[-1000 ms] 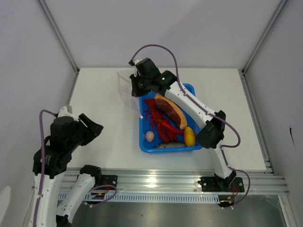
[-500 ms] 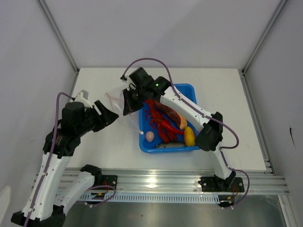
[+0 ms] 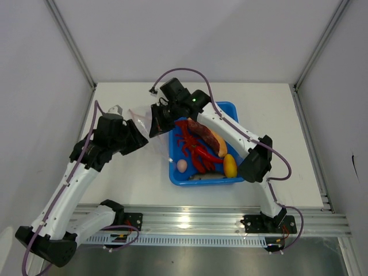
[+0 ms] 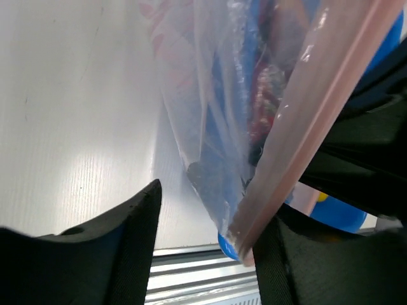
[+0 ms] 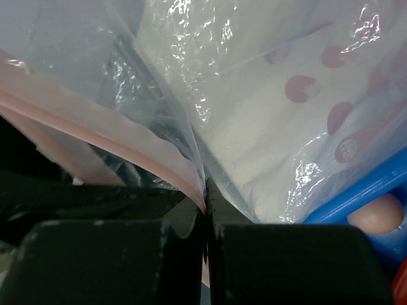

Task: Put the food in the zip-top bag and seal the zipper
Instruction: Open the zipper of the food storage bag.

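Note:
The clear zip-top bag (image 3: 144, 121) hangs just left of the blue tub (image 3: 233, 109), held up off the table. My right gripper (image 3: 156, 123) is shut on the bag's mouth edge; in the right wrist view the pink-red zipper strip (image 5: 127, 136) runs into the closed jaws (image 5: 205, 210). My left gripper (image 3: 140, 138) is open. In its wrist view (image 4: 206, 254) the bag's lower corner and the strip (image 4: 318, 121) lie between the fingers, close to the right one. The steak (image 3: 207, 135), red lobster (image 3: 192, 150), egg (image 3: 181, 165), yellow pepper (image 3: 230, 165) and fish (image 3: 204, 177) lie in the tub. The cucumber and slider are not visible.
The tub's rim (image 5: 372, 181) and the egg (image 5: 375, 216) show beside the bag in the right wrist view. White enclosure walls stand on three sides. The aluminium rail (image 3: 218, 218) runs along the near table edge.
My left arm has swung up and right from the table's left side, bringing its open jaws around the bag's corner. My right gripper has kept hold of the bag and shifted slightly left.

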You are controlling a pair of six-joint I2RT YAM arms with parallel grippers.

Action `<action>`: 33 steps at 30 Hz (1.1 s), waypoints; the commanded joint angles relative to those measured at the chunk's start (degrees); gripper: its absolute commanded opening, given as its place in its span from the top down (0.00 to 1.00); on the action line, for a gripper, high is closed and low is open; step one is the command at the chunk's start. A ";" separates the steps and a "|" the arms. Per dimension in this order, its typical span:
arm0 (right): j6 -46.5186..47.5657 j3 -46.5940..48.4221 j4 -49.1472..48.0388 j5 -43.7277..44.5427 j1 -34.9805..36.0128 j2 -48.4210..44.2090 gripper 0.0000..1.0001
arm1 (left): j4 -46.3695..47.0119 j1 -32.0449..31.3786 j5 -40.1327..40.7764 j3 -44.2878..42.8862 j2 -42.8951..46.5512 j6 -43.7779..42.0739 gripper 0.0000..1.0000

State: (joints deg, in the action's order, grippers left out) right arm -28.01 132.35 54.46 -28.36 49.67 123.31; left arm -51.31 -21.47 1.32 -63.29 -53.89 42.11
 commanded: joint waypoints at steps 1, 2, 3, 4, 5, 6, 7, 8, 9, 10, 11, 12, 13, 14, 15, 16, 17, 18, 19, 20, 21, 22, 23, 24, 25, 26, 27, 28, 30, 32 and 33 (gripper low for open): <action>-2.48 3.26 -1.81 -2.40 -1.77 -4.65 1.00 | -1.34 -0.50 5.18 -2.55 0.62 -0.88 0.49; -2.84 3.09 -2.07 -2.75 -2.12 -4.74 1.00 | -1.51 -0.50 5.53 -3.07 0.89 -2.10 0.60; -3.01 3.17 -2.42 -3.45 -2.73 -4.92 1.00 | -1.86 -0.50 6.14 -4.81 0.63 -2.73 0.70; -3.28 3.17 -2.51 -3.89 -3.08 -4.92 1.00 | -3.34 -0.50 6.67 -5.61 0.28 -3.34 0.80; -3.19 3.26 -2.60 -4.16 -3.35 -4.92 1.00 | -4.32 -0.50 7.20 -6.49 -0.77 -4.57 0.99; -3.19 3.17 -2.51 -4.33 -3.87 -4.92 1.00 | -5.72 -0.50 7.81 -9.02 -1.39 -4.75 0.99; -3.19 3.17 -2.34 -4.68 -4.23 -4.74 1.00 | -8.26 -0.50 9.12 -12.01 -2.09 -5.54 0.99; -2.84 3.00 -2.16 -4.86 -4.67 -4.65 1.00 | -9.24 -0.50 9.66 -14.73 -2.62 -6.07 0.99; -2.67 2.47 -1.81 -5.04 -4.93 -4.65 1.00 | -10.47 -0.50 10.19 -16.24 -3.41 -6.42 0.99; -2.14 2.03 -1.72 -4.52 -5.46 -4.65 1.00 | -13.26 -0.50 11.32 -20.34 -3.85 -6.95 0.99; -1.70 1.33 -1.55 -4.16 -5.81 -4.65 1.00 | -14.60 -0.50 11.68 -21.86 -4.29 -7.39 0.99; -1.18 0.02 -1.55 -4.16 -6.16 -4.65 1.00 | -16.26 -0.41 11.95 -23.36 -5.69 -7.74 0.99; -0.82 -0.60 -1.55 -4.33 -7.03 -4.57 1.00 | -18.37 -0.41 12.38 -28.07 -6.66 -7.83 0.99; -0.47 -1.13 -1.20 -4.07 -7.48 -4.22 1.00 | -22.39 -0.41 12.30 -29.51 -7.63 -7.92 0.99; 0.75 -1.48 -0.50 -3.46 -7.74 -3.87 1.00 | -24.17 -0.41 12.13 -30.66 -8.68 -8.09 0.99; 1.55 -1.22 0.29 -2.67 -8.53 -3.43 1.00 | -26.02 -0.41 11.69 -32.84 -10.78 -8.27 0.99; 2.16 -1.13 1.26 -1.19 -8.97 -2.99 1.00 | -27.77 -0.41 11.08 -34.69 -11.84 -8.27 0.99; 2.95 -1.31 2.22 -0.91 -9.32 -2.20 1.00 | -30.84 -0.41 10.64 -35.76 -12.81 -8.44 0.99; 3.31 -1.57 2.67 -0.82 -9.68 -1.76 1.00 | -32.17 -0.41 10.63 -36.20 -14.56 -8.62 0.99; 3.57 -1.57 3.72 -0.65 -10.55 -1.32 1.00 | -33.06 -0.41 10.63 -36.21 -15.19 -8.71 0.99; 4.10 -1.31 4.34 -0.47 -10.82 -0.10 1.00 | -33.24 -0.41 10.11 -35.07 -15.63 -9.23 0.99; 4.36 -0.96 4.78 -0.29 -11.00 0.53 1.00 | -33.24 -0.41 9.84 -34.63 -16.42 -9.67 0.99; 4.72 -0.78 5.30 -0.12 -11.09 1.05 1.00 | -32.98 -0.41 9.49 -33.93 -16.86 -9.68 0.99; 4.98 -0.70 5.57 -0.12 -11.00 1.58 1.00 | -31.59 -0.41 7.14 -31.75 -17.12 -10.02 1.00; 5.59 -0.78 5.75 -0.38 -10.82 2.28 0.98 | -30.79 -0.41 5.72 -31.03 -17.48 -10.38 0.99; 5.68 -1.22 5.84 -1.08 -10.47 2.64 0.94 | -29.82 -0.41 2.58 -28.06 -18.17 -10.29 0.99; 5.77 -1.48 5.92 -1.26 -10.30 2.99 0.93 | -28.33 -0.41 1.24 -27.77 -18.53 -10.47 0.99; 5.95 -1.66 6.01 -1.35 -10.03 3.60 0.91 | -26.41 -0.41 0.44 -27.16 -18.88 -10.29 1.00; 6.30 -1.93 6.54 -1.35 -9.42 3.87 0.77 | -25.07 -0.41 -0.88 -26.36 -19.85 -9.85 0.99; 6.82 -2.10 6.45 -0.03 -9.15 3.26 0.60 | -23.75 -0.41 -0.88 -26.71 -20.46 -9.85 0.99; 7.00 -2.19 6.36 0.58 -9.07 2.82 0.46 | -23.66 -0.41 -0.88 -26.89 -20.64 -9.85 0.99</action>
State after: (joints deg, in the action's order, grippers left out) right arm -23.16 129.84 59.59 -29.80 40.07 127.13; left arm -75.57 -21.78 2.79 -89.56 -74.83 33.41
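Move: The bag's near corner, where the zipper strip ends, already hangs between the left gripper's open fingers, at most 1 cm to the right of its hand point. From the right gripper, which already pinches the strip, that corner is some 5 cm left and 3 cm back, 1 cm lower. The blue bin's middle lies about 12 cm ahead and 21 cm right of the right gripper, the egg 2 cm ahead and 8 cm right, both around 20 cm below. Shut the left gripper on the zipper corner, lift it about 10 cm with a slight drift left, then bring it back down almost as far, tipping its fingers downward. Meanwhile draw the right gripper some 6 cm forward and as much to the right, away from the left one, rising a little and then sinking, and open it to nearly half as it sinks. ##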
